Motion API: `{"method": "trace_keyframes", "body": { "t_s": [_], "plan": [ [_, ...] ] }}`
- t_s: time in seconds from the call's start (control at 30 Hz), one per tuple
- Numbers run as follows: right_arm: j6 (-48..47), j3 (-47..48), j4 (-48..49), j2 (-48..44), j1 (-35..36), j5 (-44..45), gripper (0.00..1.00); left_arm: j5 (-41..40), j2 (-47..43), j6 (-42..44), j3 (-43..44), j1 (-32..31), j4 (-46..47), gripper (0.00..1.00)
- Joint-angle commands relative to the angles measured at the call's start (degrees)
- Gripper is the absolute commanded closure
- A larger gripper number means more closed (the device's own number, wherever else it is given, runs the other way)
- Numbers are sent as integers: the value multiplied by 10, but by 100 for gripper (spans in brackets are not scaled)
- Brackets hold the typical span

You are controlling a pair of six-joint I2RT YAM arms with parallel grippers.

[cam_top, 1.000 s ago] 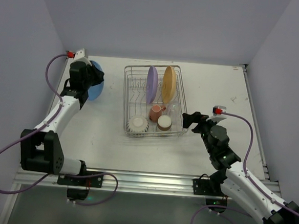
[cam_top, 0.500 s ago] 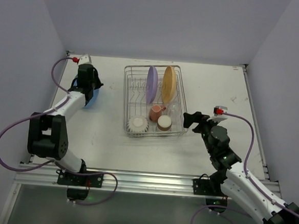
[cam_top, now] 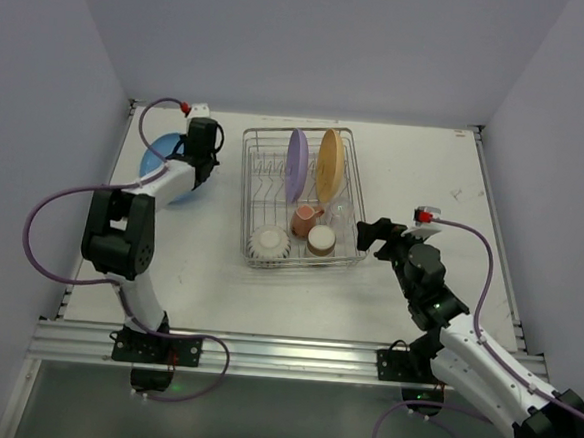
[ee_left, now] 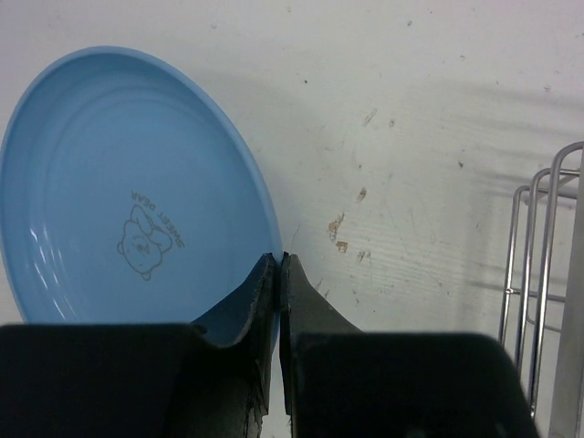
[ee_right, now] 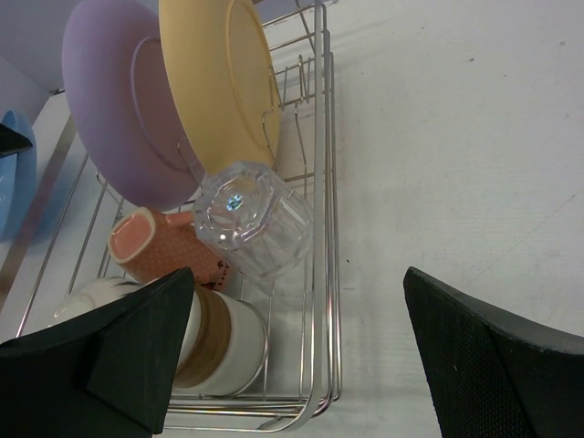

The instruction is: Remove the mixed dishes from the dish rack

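Observation:
My left gripper (ee_left: 276,261) is shut on the rim of the blue plate (ee_left: 128,192), which is face up low over the table at the back left (cam_top: 162,160). The dish rack (cam_top: 245,201) holds the purple plate (cam_top: 296,164) and yellow-orange plate (cam_top: 329,163) upright, plus the pink mug (cam_top: 304,220), clear glass (cam_top: 340,214), brown-and-cream cup (cam_top: 321,240) and white ribbed bowl (cam_top: 268,241). My right gripper (cam_top: 371,233) hangs open just right of the rack's near corner. In its wrist view the glass (ee_right: 251,219) and cup (ee_right: 228,347) lie between the spread fingers.
The rack's wire rim (ee_right: 321,182) runs between my right gripper's fingers. Bare white table (cam_top: 426,168) lies to the right of the rack. Grey walls close in the table on three sides, and a metal rail (cam_top: 283,354) carries both arm bases at the near edge.
The left arm has swung its wrist right, toward the rack, bringing the blue plate from a tilted hold to face up near the table. The right arm has not moved.

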Motion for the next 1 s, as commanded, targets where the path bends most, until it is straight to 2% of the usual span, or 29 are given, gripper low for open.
{"method": "trace_keyframes", "body": {
  "t_s": [0.0, 0.17, 0.33, 0.7, 0.97],
  "plan": [
    [5, 27, 10, 9, 2, 1, 1, -78, 18, 42, 43, -15, 13, 100],
    [8, 28, 12, 13, 1, -4, 1, -141, 70, 70, 80, -43, -7, 100],
    [8, 27, 16, 19, 1, -5, 1, -162, 103, 78, 101, -50, -22, 100],
    [8, 29, 15, 23, 1, -5, 1, -173, 151, 84, 138, -52, -65, 100],
    [8, 30, 14, 26, 1, -7, 1, -151, 170, 83, 153, -52, -86, 100]
  ]
}}
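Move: My left hand already pinches the blue plate by its right rim, the plate's middle some 8 cm left and 3 cm ahead, slightly below. The bare table I'm taking it to is about 9 cm left, 4 cm ahead and 10 cm down. The rack's middle lies roughly 24 cm right and 3 cm back; the purple plate stands about 23 cm right, 3 cm ahead. From my right hand that table patch is some 47 cm left, 23 cm ahead, 16 cm lower. I lower the blue plate towards the bare table left of the rack, my left hand sinking about 6 cm after first easing a little forward, and slowing towards the end. As it goes down I roll the hand's left side up nearly 20 degrees and tip the fingers some 10 degrees further down, keeping the rim pinched. ##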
